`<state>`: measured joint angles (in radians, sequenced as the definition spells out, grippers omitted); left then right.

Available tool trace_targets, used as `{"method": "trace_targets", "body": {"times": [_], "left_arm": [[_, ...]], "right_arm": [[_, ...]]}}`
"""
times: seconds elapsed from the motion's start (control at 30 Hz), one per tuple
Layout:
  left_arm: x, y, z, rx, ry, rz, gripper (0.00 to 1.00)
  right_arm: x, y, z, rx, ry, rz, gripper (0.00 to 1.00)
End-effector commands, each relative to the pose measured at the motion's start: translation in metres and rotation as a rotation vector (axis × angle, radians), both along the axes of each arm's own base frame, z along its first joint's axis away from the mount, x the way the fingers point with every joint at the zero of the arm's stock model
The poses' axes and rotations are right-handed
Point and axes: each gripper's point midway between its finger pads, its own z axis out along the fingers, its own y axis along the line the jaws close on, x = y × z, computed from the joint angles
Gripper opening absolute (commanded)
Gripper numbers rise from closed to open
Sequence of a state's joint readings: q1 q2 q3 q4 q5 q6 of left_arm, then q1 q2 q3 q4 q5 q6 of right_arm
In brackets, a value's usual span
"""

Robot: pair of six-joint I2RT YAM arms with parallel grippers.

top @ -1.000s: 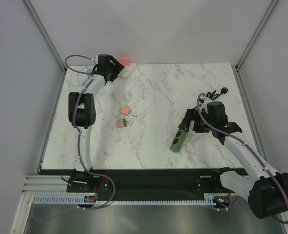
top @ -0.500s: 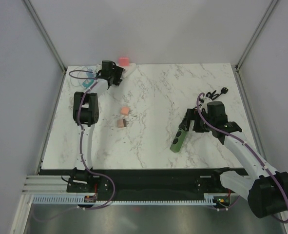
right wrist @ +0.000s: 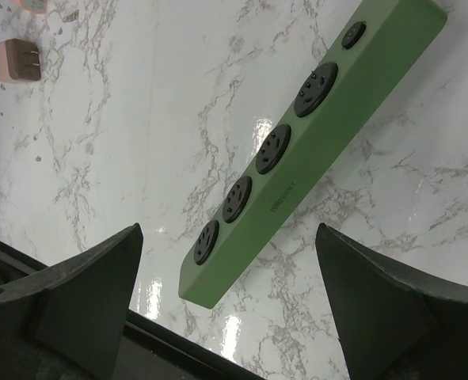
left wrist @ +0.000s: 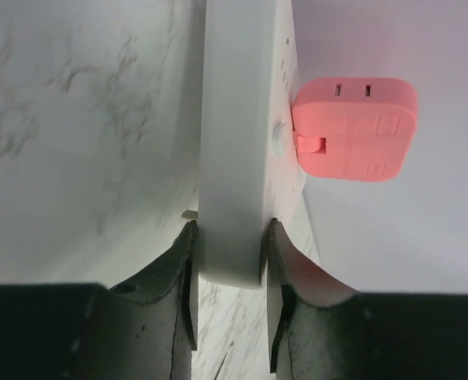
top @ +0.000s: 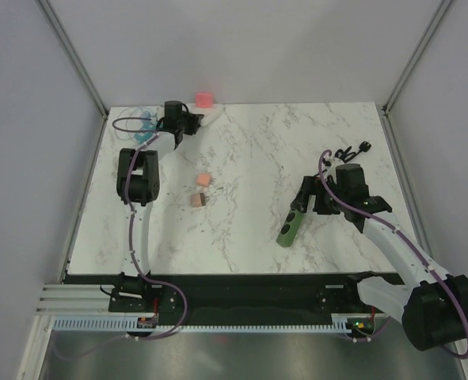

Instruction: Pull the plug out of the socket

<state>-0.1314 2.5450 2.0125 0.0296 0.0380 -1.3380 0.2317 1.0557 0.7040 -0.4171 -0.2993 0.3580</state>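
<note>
A white socket strip lies at the table's back left, and a pink plug sits in its face. My left gripper is shut on the near end of this strip, one finger on each side. From above, the left gripper is beside the white socket strip, with the pink plug by the back wall. My right gripper stands open over the right half of the table, holding nothing.
A green power strip with several black outlets lies under the right gripper. Two small adapters, one pink and one brown, lie mid-table. Black clips rest at the back right. A teal item lies by the left arm.
The left gripper has come down onto the white socket strip and its fingers have closed on it. The right arm has not moved.
</note>
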Motion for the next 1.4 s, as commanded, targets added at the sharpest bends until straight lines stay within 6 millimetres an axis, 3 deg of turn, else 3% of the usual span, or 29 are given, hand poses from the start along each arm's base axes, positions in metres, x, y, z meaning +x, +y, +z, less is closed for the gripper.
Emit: {"method": "trace_targets", "body": {"times": [0.0,0.03,0.07,0.1,0.13,0.17,0.2,0.27,0.33,0.4,0.43,0.5,0.57,0.63,0.67,0.8,1.0,1.07,1.2,1.37], "left_arm": [[-0.061,-0.008,-0.020,0.134,0.128,-0.141,0.02],[-0.070,-0.012,-0.014,0.129,0.100,-0.174,0.02],[-0.099,-0.013,-0.041,0.148,0.148,-0.210,0.02],[-0.108,-0.015,-0.023,0.148,0.119,-0.227,0.02],[-0.120,-0.018,-0.025,0.151,0.118,-0.274,0.02],[-0.141,-0.019,-0.040,0.155,0.158,-0.309,0.02],[-0.148,-0.023,-0.028,0.160,0.136,-0.341,0.02],[-0.173,-0.038,-0.031,0.178,0.142,-0.447,0.02],[-0.189,-0.050,-0.017,0.216,0.104,-0.539,0.02],[-0.209,-0.063,-0.016,0.248,0.111,-0.612,0.02],[-0.217,-0.074,-0.003,0.276,0.072,-0.669,0.02],[-0.236,-0.083,-0.002,0.301,0.098,-0.735,0.02],[-0.255,-0.103,0.006,0.324,0.071,-0.831,0.02],[-0.276,-0.117,0.007,0.343,0.075,-0.913,0.02],[-0.282,-0.120,0.007,0.353,0.077,-0.934,0.02],[-0.304,-0.130,0.004,0.377,0.082,-1.018,0.02],[-0.320,-0.135,0.009,0.417,0.056,-1.082,0.02],[-0.326,-0.141,0.010,0.431,0.047,-1.108,0.02],[-0.336,-0.150,0.008,0.433,0.044,-1.144,0.02],[-0.336,-0.152,0.008,0.445,0.034,-1.161,0.02]], "right_arm": [[0.017,0.002,0.009,-0.007,-0.027,0.003,0.98],[0.020,0.003,0.008,-0.006,-0.024,0.003,0.98],[0.023,0.006,0.009,0.001,-0.022,0.007,0.98],[0.029,0.009,0.009,0.007,-0.021,0.012,0.98],[0.037,0.013,0.012,0.014,-0.051,0.020,0.98],[0.043,0.018,0.017,0.013,-0.072,0.029,0.98],[0.051,0.021,0.014,0.007,-0.079,0.032,0.98],[0.061,0.026,0.015,0.001,-0.089,0.034,0.97],[0.075,0.033,0.021,0.021,-0.101,0.034,0.88],[0.085,0.042,0.030,0.046,-0.136,0.045,0.76],[0.088,0.046,0.032,0.053,-0.145,0.055,0.73],[0.092,0.059,0.037,0.073,-0.162,0.098,0.64],[0.094,0.069,0.035,0.079,-0.167,0.121,0.64],[0.100,0.077,0.028,0.094,-0.170,0.134,0.71],[0.100,0.081,0.032,0.112,-0.184,0.147,0.74],[0.106,0.098,0.012,0.139,-0.166,0.191,0.83],[0.117,0.101,0.000,0.112,-0.156,0.202,0.84],[0.123,0.100,-0.004,0.096,-0.155,0.197,0.82],[0.130,0.105,-0.010,0.100,-0.144,0.211,0.66],[0.143,0.108,-0.021,0.083,-0.134,0.200,0.59]]}}
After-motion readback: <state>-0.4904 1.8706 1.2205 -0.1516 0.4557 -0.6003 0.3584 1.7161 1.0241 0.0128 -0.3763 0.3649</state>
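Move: The left hand holds the white triangular socket, its pink plug about 8 cm ahead, 2 right and slightly above; the open right gripper waits some 42 cm back and 36 right of this hand. Near the path the salmon plug lies about 28 cm back and 4 right of the left hand. From the right hand the pink plug is roughly 49 cm ahead, 34 left; the green strip's middle is level, 3 cm left and 10 below. The right hand brings its open fingers around the pink plug, going about 12 cm forward and 10 left with a dip of some 3 cm, and narrows them partway; contact with the plug can't be made out. The left keeps its pinch on the white socket, swinging it back some 32 cm and 16 right towards the right gripper while turning about 60 degrees clockwise. ##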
